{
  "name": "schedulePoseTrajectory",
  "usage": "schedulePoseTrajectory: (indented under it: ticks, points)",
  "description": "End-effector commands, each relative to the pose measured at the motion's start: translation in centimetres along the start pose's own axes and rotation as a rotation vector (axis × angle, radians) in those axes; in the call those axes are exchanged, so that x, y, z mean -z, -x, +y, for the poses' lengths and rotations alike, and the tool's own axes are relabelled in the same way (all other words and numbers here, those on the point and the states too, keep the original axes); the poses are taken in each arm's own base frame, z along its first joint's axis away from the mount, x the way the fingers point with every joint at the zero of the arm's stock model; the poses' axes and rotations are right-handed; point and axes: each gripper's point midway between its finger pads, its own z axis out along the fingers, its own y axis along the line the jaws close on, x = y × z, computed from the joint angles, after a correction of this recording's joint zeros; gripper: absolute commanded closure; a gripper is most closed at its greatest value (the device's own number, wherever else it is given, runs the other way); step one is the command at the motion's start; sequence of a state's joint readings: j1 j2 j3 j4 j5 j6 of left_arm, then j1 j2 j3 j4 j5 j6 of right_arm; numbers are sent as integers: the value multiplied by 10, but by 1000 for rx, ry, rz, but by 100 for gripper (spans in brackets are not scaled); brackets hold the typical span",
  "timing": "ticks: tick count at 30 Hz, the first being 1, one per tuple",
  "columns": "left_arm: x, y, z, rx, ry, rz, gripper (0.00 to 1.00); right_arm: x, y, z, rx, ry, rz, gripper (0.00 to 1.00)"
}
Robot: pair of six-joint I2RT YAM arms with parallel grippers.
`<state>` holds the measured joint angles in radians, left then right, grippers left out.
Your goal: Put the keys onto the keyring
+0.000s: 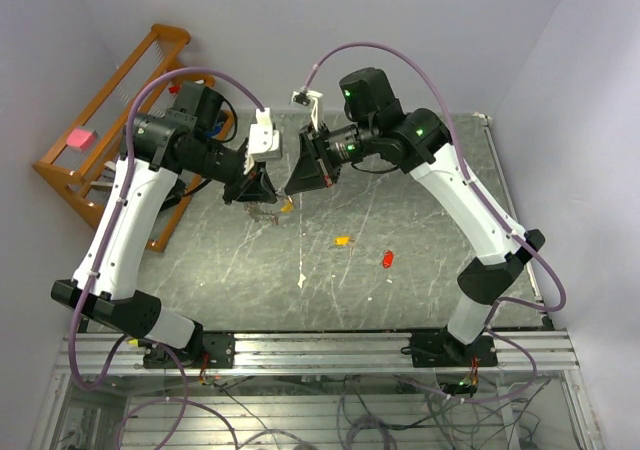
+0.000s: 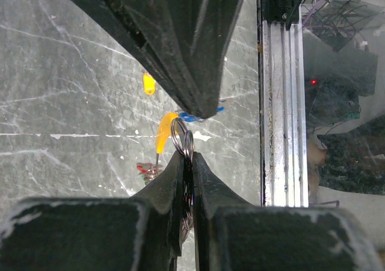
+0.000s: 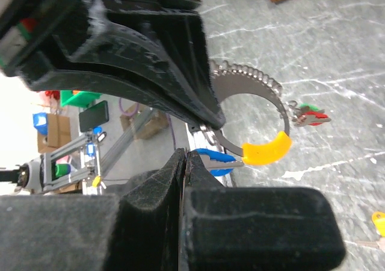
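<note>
The keyring (image 3: 252, 83), a silvery loop with a curved yellow piece (image 3: 267, 149), hangs above the table with my left gripper (image 2: 187, 158) shut on its wire. Red and green keys (image 3: 307, 115) dangle from the loop. My right gripper (image 3: 186, 158) is shut on a blue key (image 3: 218, 161), whose metal blade points at the end of the yellow piece. From above, both grippers, left (image 1: 268, 198) and right (image 1: 292, 188), meet tip to tip over the table's back middle. An orange-yellow key (image 1: 342, 240) and a red key (image 1: 387, 260) lie loose on the table.
A wooden rack (image 1: 110, 120) with a pink item stands at the back left, beyond the table edge. An aluminium rail (image 1: 320, 348) runs along the near edge. A white smear (image 1: 301, 280) marks the dark marble tabletop (image 1: 420, 230).
</note>
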<state>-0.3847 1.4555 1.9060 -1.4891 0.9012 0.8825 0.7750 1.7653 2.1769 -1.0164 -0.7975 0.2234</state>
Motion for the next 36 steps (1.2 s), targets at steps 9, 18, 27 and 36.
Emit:
schedulePoseTrajectory:
  ticks: [9,18,27,36]
  points:
    - [5,15,0,-33,26,-32,93,-2,-4,-24,-16,-185,14,100]
    - [1,11,12,60,72,-33,93,10,-20,-50,-46,-256,-50,100]
    - [26,38,24,251,94,-213,93,15,-52,-88,-181,-248,-78,100]
    - [44,84,-13,467,-355,-493,93,-10,-90,-116,-244,-237,-24,100]
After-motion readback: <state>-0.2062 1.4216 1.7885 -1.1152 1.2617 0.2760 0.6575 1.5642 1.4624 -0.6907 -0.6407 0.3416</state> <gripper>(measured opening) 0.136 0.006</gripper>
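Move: My left hand holds the keyring. Its wire end, at those fingertips, lies about 3 cm to the left of my right hand, 1 cm forward and 3 cm lower. The blue key in my right fingers is some 2 cm right of my left hand, level fore and aft, about 1 cm above. From my right hand, the ring's yellow sleeve is roughly 4 cm ahead, straight in line and 9 cm down. The red and green keys hang about 5 cm ahead, 4 cm left, 15 cm below. Keeping the blue key pinched, I draw my right hand away from the keyring's end, easing down and forward at first, then dropping faster and swinging off to the right, about 14 cm down in all. My left hand keeps its grip on the ring, waits, then slides a little forward and lifts some 5 cm, tipping its fingers up and rolling. ##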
